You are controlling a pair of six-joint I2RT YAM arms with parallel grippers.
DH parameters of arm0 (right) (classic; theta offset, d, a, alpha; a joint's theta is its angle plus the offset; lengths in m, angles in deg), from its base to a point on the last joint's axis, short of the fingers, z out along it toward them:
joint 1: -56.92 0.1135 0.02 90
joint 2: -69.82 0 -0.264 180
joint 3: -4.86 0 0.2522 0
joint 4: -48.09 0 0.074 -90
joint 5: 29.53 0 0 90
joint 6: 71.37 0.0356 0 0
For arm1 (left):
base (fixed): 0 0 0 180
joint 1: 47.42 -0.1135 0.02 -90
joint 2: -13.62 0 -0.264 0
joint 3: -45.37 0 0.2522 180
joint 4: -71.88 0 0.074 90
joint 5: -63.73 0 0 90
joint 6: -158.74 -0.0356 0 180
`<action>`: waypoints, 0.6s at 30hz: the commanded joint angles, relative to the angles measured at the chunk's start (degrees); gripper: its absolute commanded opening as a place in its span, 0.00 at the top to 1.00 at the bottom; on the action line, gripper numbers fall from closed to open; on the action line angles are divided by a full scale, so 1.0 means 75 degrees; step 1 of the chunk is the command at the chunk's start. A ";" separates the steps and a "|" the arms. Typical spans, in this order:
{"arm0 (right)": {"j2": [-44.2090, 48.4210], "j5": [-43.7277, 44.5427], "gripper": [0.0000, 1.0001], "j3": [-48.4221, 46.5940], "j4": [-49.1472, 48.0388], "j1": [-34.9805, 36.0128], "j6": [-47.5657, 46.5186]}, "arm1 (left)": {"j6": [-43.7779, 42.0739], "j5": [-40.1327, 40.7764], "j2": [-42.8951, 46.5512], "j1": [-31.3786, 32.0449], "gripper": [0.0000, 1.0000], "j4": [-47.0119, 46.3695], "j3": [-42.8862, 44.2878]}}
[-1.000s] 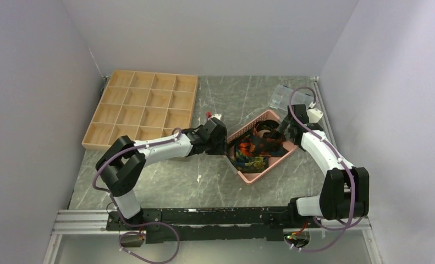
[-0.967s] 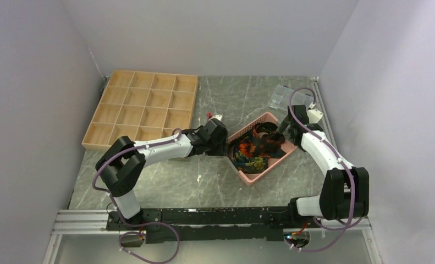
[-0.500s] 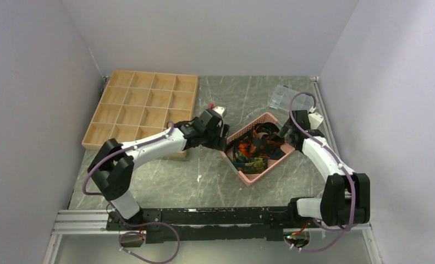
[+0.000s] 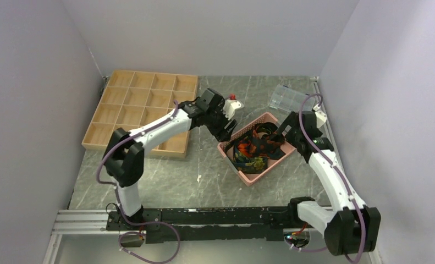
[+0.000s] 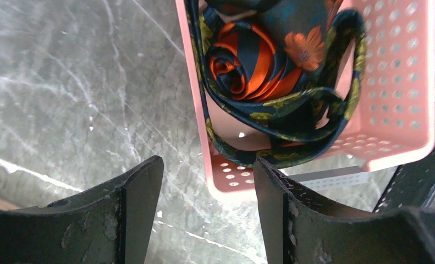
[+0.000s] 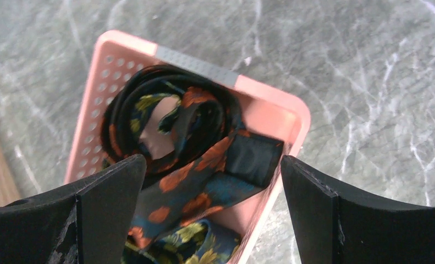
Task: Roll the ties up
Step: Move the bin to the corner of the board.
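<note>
The ties (image 4: pixel 252 147) lie tangled in a pink slotted basket (image 4: pixel 257 175) at mid-table. In the left wrist view an orange-and-navy striped tie (image 5: pixel 247 60) is coiled into a roll, with a dark tie with yellow flowers (image 5: pixel 319 104) looped around it. The right wrist view shows a black tie with orange-red blotches (image 6: pixel 204 140) coiled at the basket's far end. My left gripper (image 4: pixel 226 127) (image 5: pixel 208 190) hangs open above the basket's left corner, holding nothing. My right gripper (image 4: pixel 288 132) (image 6: pixel 212 184) is wide open over the right end, empty.
A wooden compartment tray (image 4: pixel 143 107) lies at the back left, close behind the left arm. A clear plastic box (image 4: pixel 286 98) sits at the back right near the wall. Grey marble tabletop (image 4: pixel 204 176) surrounds the basket. Walls close in on both sides.
The left gripper opened and the left arm swung up and back from the basket's left side to above its corner. The right arm rose a little.
</note>
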 commanded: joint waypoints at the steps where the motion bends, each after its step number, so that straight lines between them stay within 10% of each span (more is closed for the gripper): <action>1: 0.0770 -0.0751 0.00 -0.0173 0.0323 0.0195 -0.0013 | -0.0998 -0.1104 -0.0753 -0.0305 0.34 0.0708 0.0562; 9: 0.1591 -0.1171 0.00 -0.0651 0.0987 0.0248 -0.0269 | -0.0841 -0.1558 -0.2003 -0.0252 0.49 0.1038 0.1541; 15: 0.1871 -0.1068 0.00 -0.0935 0.1241 0.0249 -0.0370 | -0.0061 -0.1304 -0.2316 -0.0022 0.91 0.0738 0.1764; 18: 0.1838 -0.0868 0.00 -0.1160 0.1345 0.0248 -0.0433 | 0.0865 -0.0900 -0.2182 0.0125 0.97 0.0007 0.1443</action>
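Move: The bin's middle lies about 13 cm to the right of the left hand, 3 cm back and 10 cm down; its far-left rim, near the left corner, is only a few centimetres to the right of the hand and some 7 cm below. The wooden tray is roughly 33 cm left of this hand and 11 cm ahead. From the right hand, the bin's middle is about 8 cm left, 3 cm back and 9 cm below, with the clear plastic box some 17 cm ahead and 5 cm right. The left hand drops about 7 cm onto the bin's far-left long rim near its left corner, tipping its fingers a little more downward, then slides 2 to 3 cm to the right while the half-open fingers shut and pinch the rim, one finger outside the wall and one inside. Meanwhile the right hand, fingers still wide open and empty, rises some 7 cm above the bin's right part while easing about 3 cm left and 3 cm back, its fingers tipping up and turning slightly counter-clockwise. ##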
